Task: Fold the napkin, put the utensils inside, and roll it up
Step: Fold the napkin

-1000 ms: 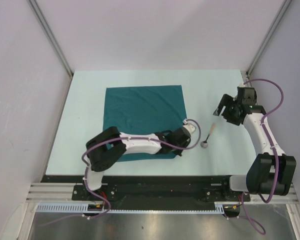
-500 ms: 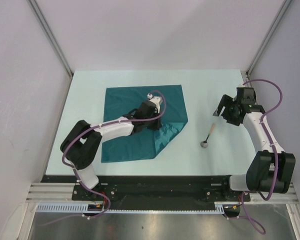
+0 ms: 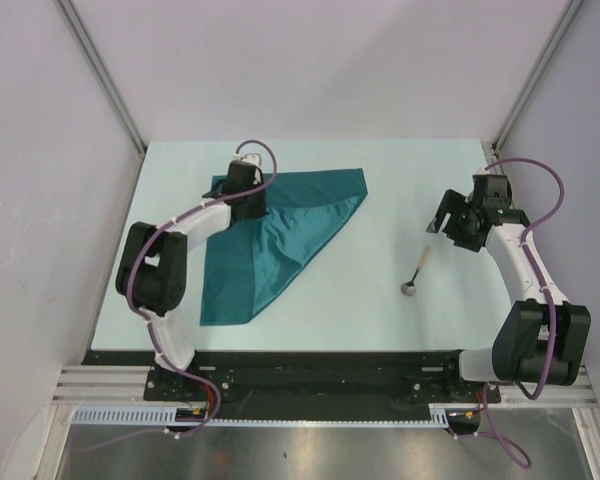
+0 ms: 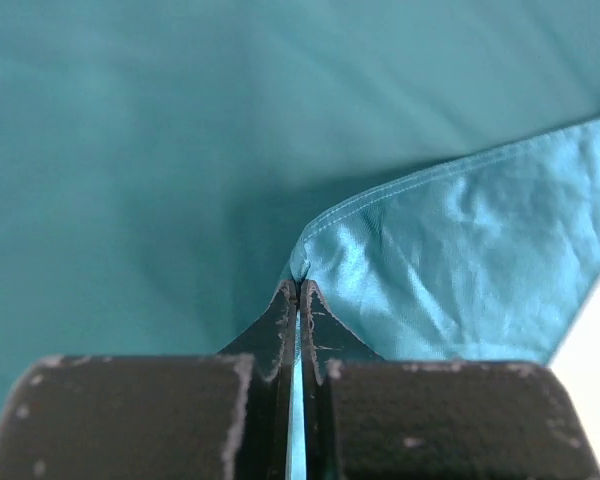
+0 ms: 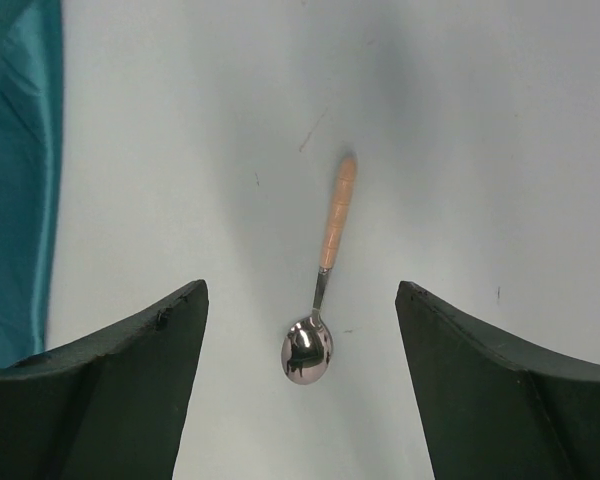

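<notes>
The teal napkin [image 3: 280, 235] is being folded on the diagonal into a triangle, its shiny underside up along the fold [image 4: 460, 260]. My left gripper [image 3: 252, 200] is over the cloth's far left part, shut on a pinched corner of the napkin [image 4: 299, 285]. The spoon [image 3: 416, 272], with a grey bowl and a tan handle, lies on the table to the right of the cloth. My right gripper [image 3: 442, 225] hovers open just beyond it. In the right wrist view the spoon [image 5: 322, 290] lies between the spread fingers [image 5: 130, 380], touching neither.
The pale table [image 3: 430, 170] is bounded by lilac walls at the left, back and right. A strip of the napkin [image 5: 15, 180] shows at the left edge of the right wrist view. The arm bases stand at the near edge.
My left gripper has carried the napkin's near right corner across towards the far left, folding the square into a triangle. The right arm and the spoon have stayed put.
</notes>
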Robot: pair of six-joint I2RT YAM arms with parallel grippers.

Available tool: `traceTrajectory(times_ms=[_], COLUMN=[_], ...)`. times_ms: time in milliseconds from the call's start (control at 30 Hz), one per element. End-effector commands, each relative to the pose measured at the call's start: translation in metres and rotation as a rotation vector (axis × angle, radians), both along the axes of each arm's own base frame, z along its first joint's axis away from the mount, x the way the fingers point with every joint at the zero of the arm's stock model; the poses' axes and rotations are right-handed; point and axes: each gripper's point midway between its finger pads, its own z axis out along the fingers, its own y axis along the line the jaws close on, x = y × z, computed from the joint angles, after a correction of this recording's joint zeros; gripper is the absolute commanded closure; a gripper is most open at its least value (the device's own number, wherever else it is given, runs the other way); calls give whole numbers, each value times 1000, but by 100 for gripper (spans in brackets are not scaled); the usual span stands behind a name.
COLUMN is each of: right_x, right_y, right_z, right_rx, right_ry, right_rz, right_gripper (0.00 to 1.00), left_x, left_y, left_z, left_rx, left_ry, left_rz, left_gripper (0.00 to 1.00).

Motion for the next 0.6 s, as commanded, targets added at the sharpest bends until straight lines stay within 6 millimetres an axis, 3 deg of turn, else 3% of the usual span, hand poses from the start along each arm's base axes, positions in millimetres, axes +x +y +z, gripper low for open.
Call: traceTrajectory(times_ms=[0,67,100,167,200,267,300,567], right_x=[10,11,11,13,13,14,14,15], right_y=[-5,-5,-5,-5,-5,-5,-5,-7], right_z=[15,14,15,15,15,14,13,11], right_rx=[-21,-20,-20,-20,-21,-24,-24,-30], right_ry=[-40,-37,-38,-37,-37,-37,-31,-21], right_rz=[2,2,4,4,5,3,5,3], right_gripper=[19,19,19,19,19,19,19,19], left_x=[41,50,65,76,86,96,103,124], left_y=[47,58,66,75,82,90,98,120], left_z=[12,14,26,19,29,18,26,14], left_rx=[109,139,145,174,184,217,225,247], left_ry=[-31,-24,-52,-35,-50,-26,-29,-8], left_rz=[97,113,138,146,163,166,182,212], left_gripper=[100,100,100,100,100,100,100,100])
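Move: The left gripper still holds the napkin's lifted near-right corner; the far-left corner it is being taken to lies about 15 cm ahead, 17 cm left and 7 cm below. The napkin's far-right corner is some 15 cm ahead and 33 cm to the hand's right, its near-left corner roughly 34 cm back and 20 cm left, both down on the table. From the right hand, the far-left corner lies around 75 cm left and 18 cm ahead. Carry the pinched napkin corner with the left gripper diagonally forward and left, about 11 cm forward and 10 cm left, over the napkin towards its far-left corner, staying nearly level and slowing at the end. Keep the fingers shut on the cloth while the wrist turns some 15 degrees, counter-clockwise and left side rising. ##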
